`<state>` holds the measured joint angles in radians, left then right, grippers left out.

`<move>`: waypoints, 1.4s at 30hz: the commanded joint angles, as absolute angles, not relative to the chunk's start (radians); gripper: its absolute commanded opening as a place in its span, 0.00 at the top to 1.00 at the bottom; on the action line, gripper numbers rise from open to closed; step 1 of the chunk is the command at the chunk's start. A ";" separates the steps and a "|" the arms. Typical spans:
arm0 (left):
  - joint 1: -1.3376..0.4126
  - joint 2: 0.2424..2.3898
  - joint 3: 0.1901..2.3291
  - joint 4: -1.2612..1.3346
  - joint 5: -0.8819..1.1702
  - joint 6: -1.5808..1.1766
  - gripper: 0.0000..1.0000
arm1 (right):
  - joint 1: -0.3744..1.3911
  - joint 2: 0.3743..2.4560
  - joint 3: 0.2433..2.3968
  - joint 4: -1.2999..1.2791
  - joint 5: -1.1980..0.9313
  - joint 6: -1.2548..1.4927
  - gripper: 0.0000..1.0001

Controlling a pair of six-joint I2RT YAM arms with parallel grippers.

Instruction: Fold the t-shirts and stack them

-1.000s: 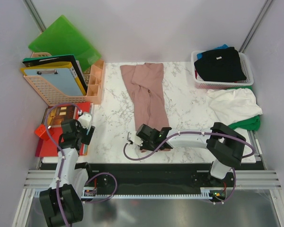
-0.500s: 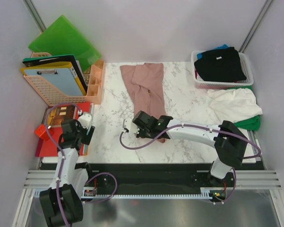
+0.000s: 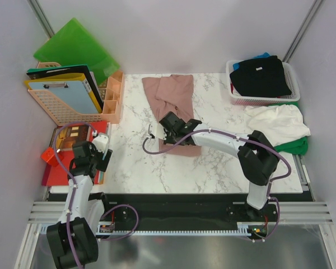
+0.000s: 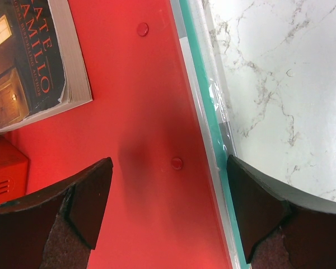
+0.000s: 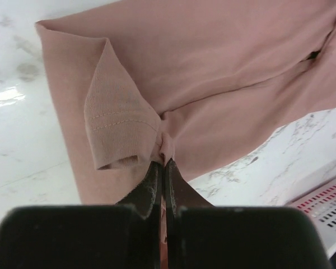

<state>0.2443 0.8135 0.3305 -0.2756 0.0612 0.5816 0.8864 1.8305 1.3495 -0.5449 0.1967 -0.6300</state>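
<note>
A dusty pink t-shirt [image 3: 171,92] lies lengthwise on the marble table [image 3: 213,165], its near part doubled back over itself. My right gripper [image 3: 167,124] is shut on a pinch of that pink cloth [image 5: 213,61], next to a sleeve cuff, with the jaws [image 5: 163,162] pressed together. More t-shirts sit at the right: a black one [image 3: 260,75] over a blue one [image 3: 261,55] in a basket, and a white one [image 3: 277,123] over a green one [image 3: 294,147] on the table. My left gripper [image 3: 95,147] hangs open over a red folder [image 4: 134,112], holding nothing [image 4: 168,207].
A white basket [image 3: 291,96] stands at the back right. A peach desk organiser [image 3: 109,103] with clipboards and a green folder [image 3: 75,47] fill the back left. A book [image 4: 22,61] lies on the red folder [image 3: 56,174] at the left edge.
My right gripper has moved away from the near edge toward the back, pulling the pink t-shirt's near end over itself. The left arm has not moved.
</note>
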 commanded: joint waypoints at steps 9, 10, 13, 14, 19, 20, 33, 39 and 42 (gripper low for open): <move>0.245 0.841 0.314 -0.276 0.038 0.571 0.10 | 0.848 1.994 1.601 -0.517 0.236 -0.764 1.00; 0.247 0.839 0.314 -0.276 0.038 0.571 0.10 | 0.850 2.002 1.609 -0.517 0.239 -0.767 1.00; 0.245 0.838 0.314 -0.276 0.038 0.571 0.10 | 0.847 2.031 1.635 -0.512 0.239 -0.773 1.00; 0.245 0.839 0.313 -0.276 0.038 0.571 0.10 | 0.842 2.037 1.638 -0.509 0.239 -0.776 1.00; 0.244 0.838 0.313 -0.276 0.041 0.572 0.10 | 0.836 2.072 1.658 -0.497 0.255 -0.782 1.00; 0.247 0.836 0.311 -0.276 0.043 0.572 0.10 | 0.833 2.078 1.661 -0.492 0.256 -0.782 1.00; 0.245 0.839 0.310 -0.279 0.054 0.575 0.10 | 0.804 2.192 1.847 -0.500 0.279 -0.799 1.00; 0.245 0.838 0.310 -0.278 0.054 0.577 0.10 | 0.798 2.206 1.827 -0.496 0.298 -0.766 0.40; 0.245 0.838 0.310 -0.278 0.058 0.577 0.10 | 0.798 2.178 1.790 -0.477 0.298 -0.746 0.12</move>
<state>0.2443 0.8268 0.3298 -0.2695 0.0624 0.5816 0.8009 2.2070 1.8076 -0.5102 0.2771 -0.7673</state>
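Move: The right hand, already pinching the pink t-shirt's hem about 7 cm above the table, is taking it to the lying shirt's middle, some 12 cm ahead and 3 cm to the left. The shirt's near edge is roughly 5 cm back and 3 cm to the right of the hand, its far edge about 27 cm ahead and 2 cm left. From the idle left hand, the shirt's middle is about 14 cm ahead, 30 cm to the right and 4 cm lower. Forward over the lying shirt, with a smaller drift left, the right hand carries the pinched hem about 12 cm towards the shirt's middle, slowing midway and staying near the same height apart from dips and rises of a centimetre or two. The fingertips tip up and forward by some 10 degrees, and at the end the fingers open wide and let go of the hem. ##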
